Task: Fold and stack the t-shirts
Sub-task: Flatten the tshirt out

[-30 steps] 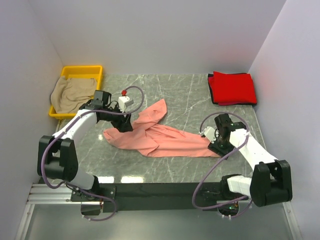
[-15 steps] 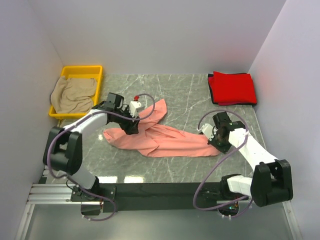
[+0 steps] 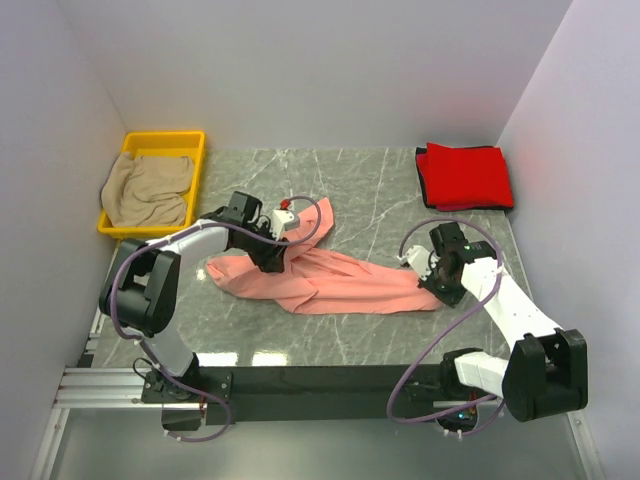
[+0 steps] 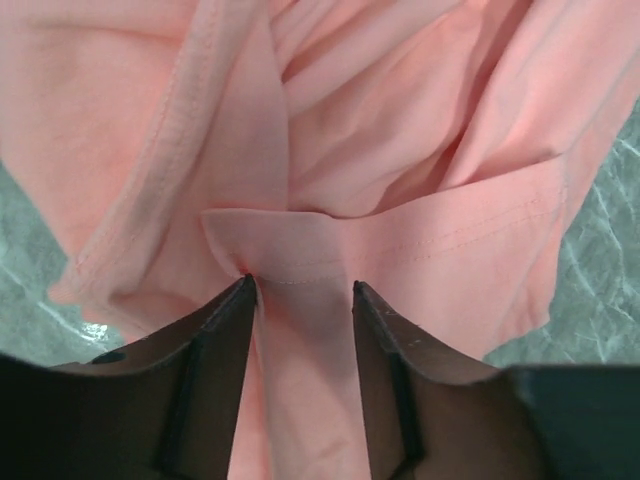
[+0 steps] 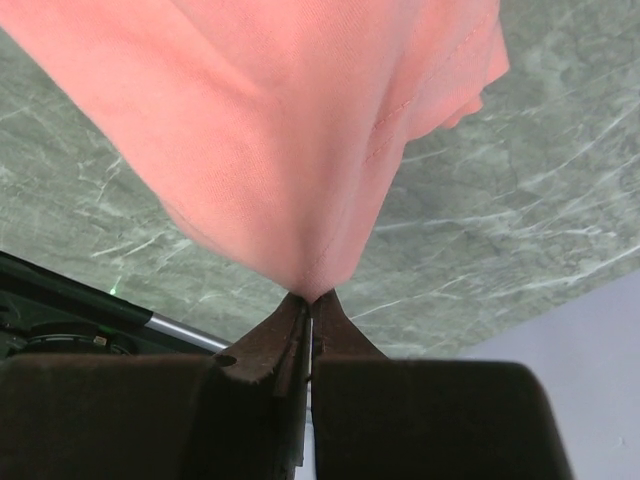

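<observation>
The salmon-pink t-shirt (image 3: pixel 345 280) lies crumpled and stretched across the middle of the table. My left gripper (image 3: pixel 276 257) is low over its left-centre part. In the left wrist view the left gripper (image 4: pixel 300 286) is open, with a flat band of the shirt (image 4: pixel 400 150) lying between its fingers. My right gripper (image 3: pixel 433 285) is shut on the shirt's right corner, and the right wrist view shows the right gripper (image 5: pixel 308 298) pinching a peak of the cloth (image 5: pixel 290 130). The bright red t-shirt (image 3: pixel 465 175) lies folded at the back right. The beige-tan t-shirt (image 3: pixel 148 190) is bunched in the bin.
A yellow plastic bin (image 3: pixel 165 138) stands at the back left corner. Walls close in the table on the left, back and right. The black rail (image 3: pixel 320 380) with the arm bases runs along the near edge.
My left gripper has moved to the right across the salmon-pink shirt, from its left end toward its middle. The right gripper has kept its hold and barely moved.
</observation>
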`<state>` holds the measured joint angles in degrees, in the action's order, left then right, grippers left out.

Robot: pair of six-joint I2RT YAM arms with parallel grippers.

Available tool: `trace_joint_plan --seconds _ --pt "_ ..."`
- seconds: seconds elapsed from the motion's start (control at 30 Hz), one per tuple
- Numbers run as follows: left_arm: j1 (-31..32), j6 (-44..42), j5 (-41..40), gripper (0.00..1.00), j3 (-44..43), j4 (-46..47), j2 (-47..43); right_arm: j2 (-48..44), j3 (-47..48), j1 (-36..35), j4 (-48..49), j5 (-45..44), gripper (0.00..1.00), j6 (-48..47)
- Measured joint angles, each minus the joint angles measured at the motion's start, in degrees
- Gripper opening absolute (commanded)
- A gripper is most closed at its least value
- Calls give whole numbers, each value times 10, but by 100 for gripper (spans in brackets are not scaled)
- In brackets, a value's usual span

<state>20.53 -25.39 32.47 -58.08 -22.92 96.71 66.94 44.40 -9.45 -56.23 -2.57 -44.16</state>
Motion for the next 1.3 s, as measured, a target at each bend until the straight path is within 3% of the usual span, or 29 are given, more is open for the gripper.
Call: trace_joint_plan --seconds 0.23,0.5,0.7,0.87,1.07,1.17,1.3 --pt "5 18 2 2 0 -5 -1 -4 0 5 -4 -1 0 0" --pt "-45 22 10 1 -16 -67 -76 -4 24 20 -17 1 0 0" --pt "-152 49 49 1 -139 -97 -122 31 146 56 -27 11 0 7" --pt "-209 116 52 1 -248 -56 -121 120 330 84 -20 20 0 39" --pt "-227 192 33 0 -318 60 -118 206 537 97 5 24 0 85" --pt "-232 217 19 0 -341 100 -116 218 596 105 20 18 0 100" --pt "-235 231 6 1 -349 126 -122 208 604 108 35 10 0 105"
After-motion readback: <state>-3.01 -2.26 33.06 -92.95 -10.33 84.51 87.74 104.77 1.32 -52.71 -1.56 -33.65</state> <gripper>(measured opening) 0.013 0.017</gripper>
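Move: The t-shirt's hem fold that my left hand goes for lies right between its half-open fingers, perhaps 1 cm below. The shirt's loose far flap is some 13 cm ahead and 8 cm right of that hand; the yellow basket is about 26 cm ahead and 33 cm left. My right hand already holds a corner of the shirt, with the red stack about 35 cm ahead of it and 7 cm to its right. I shut my left fingers on the hem fold while my right keeps its pinch on the shirt's corner, then lift both together: my left hand goes up some 37 cm, forward and outward to the left, and my right goes up about 26 cm and nearly as far forward, towards the red stack. Both wrists tip up from pointing down towards forward, slowing to a stop. ##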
